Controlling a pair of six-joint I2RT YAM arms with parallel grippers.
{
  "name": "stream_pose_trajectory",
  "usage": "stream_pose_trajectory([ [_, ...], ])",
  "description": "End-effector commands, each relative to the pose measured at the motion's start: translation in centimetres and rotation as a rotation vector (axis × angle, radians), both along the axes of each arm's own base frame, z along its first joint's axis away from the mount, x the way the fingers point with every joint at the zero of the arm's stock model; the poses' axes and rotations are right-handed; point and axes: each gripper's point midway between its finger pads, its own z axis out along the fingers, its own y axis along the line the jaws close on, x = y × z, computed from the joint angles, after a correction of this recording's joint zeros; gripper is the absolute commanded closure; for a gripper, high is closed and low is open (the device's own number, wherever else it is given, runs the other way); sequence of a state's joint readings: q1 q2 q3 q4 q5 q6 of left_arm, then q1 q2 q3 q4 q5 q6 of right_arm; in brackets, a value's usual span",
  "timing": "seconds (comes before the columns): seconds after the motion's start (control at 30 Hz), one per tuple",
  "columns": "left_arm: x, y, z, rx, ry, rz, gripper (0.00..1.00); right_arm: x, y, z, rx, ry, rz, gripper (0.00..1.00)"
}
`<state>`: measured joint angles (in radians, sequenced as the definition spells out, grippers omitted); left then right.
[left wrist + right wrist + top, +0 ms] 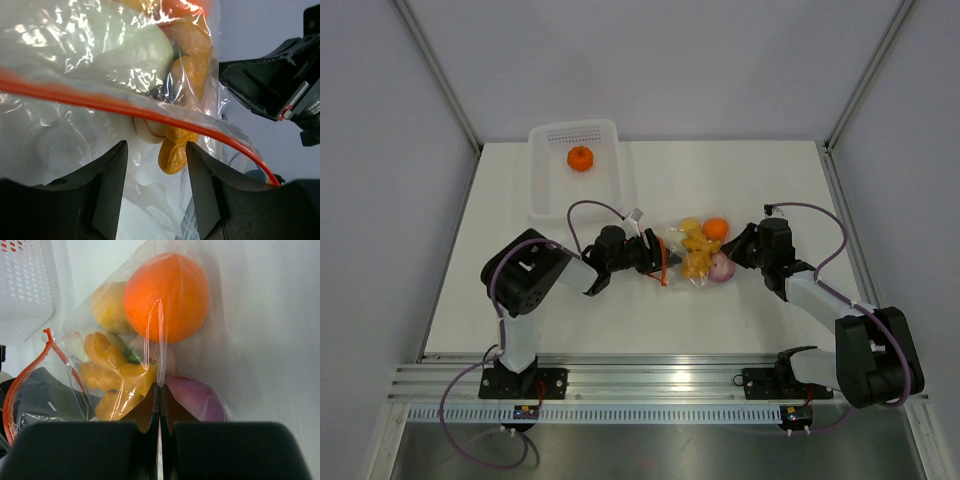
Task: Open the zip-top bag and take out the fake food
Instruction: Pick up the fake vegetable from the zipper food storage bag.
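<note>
The clear zip-top bag (692,250) lies mid-table between both arms, its red-orange zipper strip (100,102) on the left side. The fake food shows through the plastic: an orange ball (167,295), a knobbly yellow piece (112,375), a purple piece (197,397) and a pale white piece (125,50). My left gripper (156,145) is at the bag's zipper end, jaws apart, with crinkled film and the tip of the yellow piece between the fingers. At the bag's right end my right gripper (159,386) is shut on a pinched fold of the plastic.
A white perforated basket (548,190) stands at the back left and holds one orange fake fruit (580,158). Grey walls surround the white table. The right arm's black wrist (275,85) shows just past the bag in the left wrist view.
</note>
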<state>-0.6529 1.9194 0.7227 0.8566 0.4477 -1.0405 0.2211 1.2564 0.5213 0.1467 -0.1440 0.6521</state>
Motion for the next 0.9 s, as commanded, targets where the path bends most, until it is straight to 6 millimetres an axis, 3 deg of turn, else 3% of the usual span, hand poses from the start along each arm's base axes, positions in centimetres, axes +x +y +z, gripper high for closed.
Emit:
stream_pose_trajectory([
  [0.0,-0.5,-2.3,4.8,-0.192,-0.114,-0.092,0.48,1.0,0.9,1.9,0.017,-0.066,0.033,1.00],
  [0.43,-1.6,-4.6,3.4,-0.153,-0.094,-0.153,0.46,1.0,1.6,1.6,0.048,-0.055,0.058,1.00],
  [0.7,-1.3,-4.7,2.3,-0.110,-0.070,-0.141,0.71,1.0,1.7,1.8,0.054,-0.061,0.057,1.00],
  [0.87,-1.3,-4.7,2.6,-0.112,-0.076,-0.145,0.77,1.0,1.6,1.9,0.055,-0.060,0.051,1.00],
])
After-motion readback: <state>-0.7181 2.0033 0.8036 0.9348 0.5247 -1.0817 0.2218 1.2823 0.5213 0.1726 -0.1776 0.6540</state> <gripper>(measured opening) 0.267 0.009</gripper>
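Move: My left fingers are already through the bag's mouth, half open. The middle of the yellow knobby ginger lies about 6 cm to their right, level fore and aft and perhaps 1 cm lower. From that hand, the orange is some 10 cm right and 7 ahead, the purple onion roughly 12 right and 2 back, the pale squash about 6 ahead and 1 left. My right hand has the ginger about 8 cm to its left and 1 back, a little lower. I push my left fingers about 4 cm deeper into the bag, rightward and slightly back, rising some 2 cm on the way and turning a few degrees clockwise. Then I sink about 1 cm and close them to roughly half their gap on the near lobe of the ginger. My right hand keeps its pinch on the far end of the bag. ##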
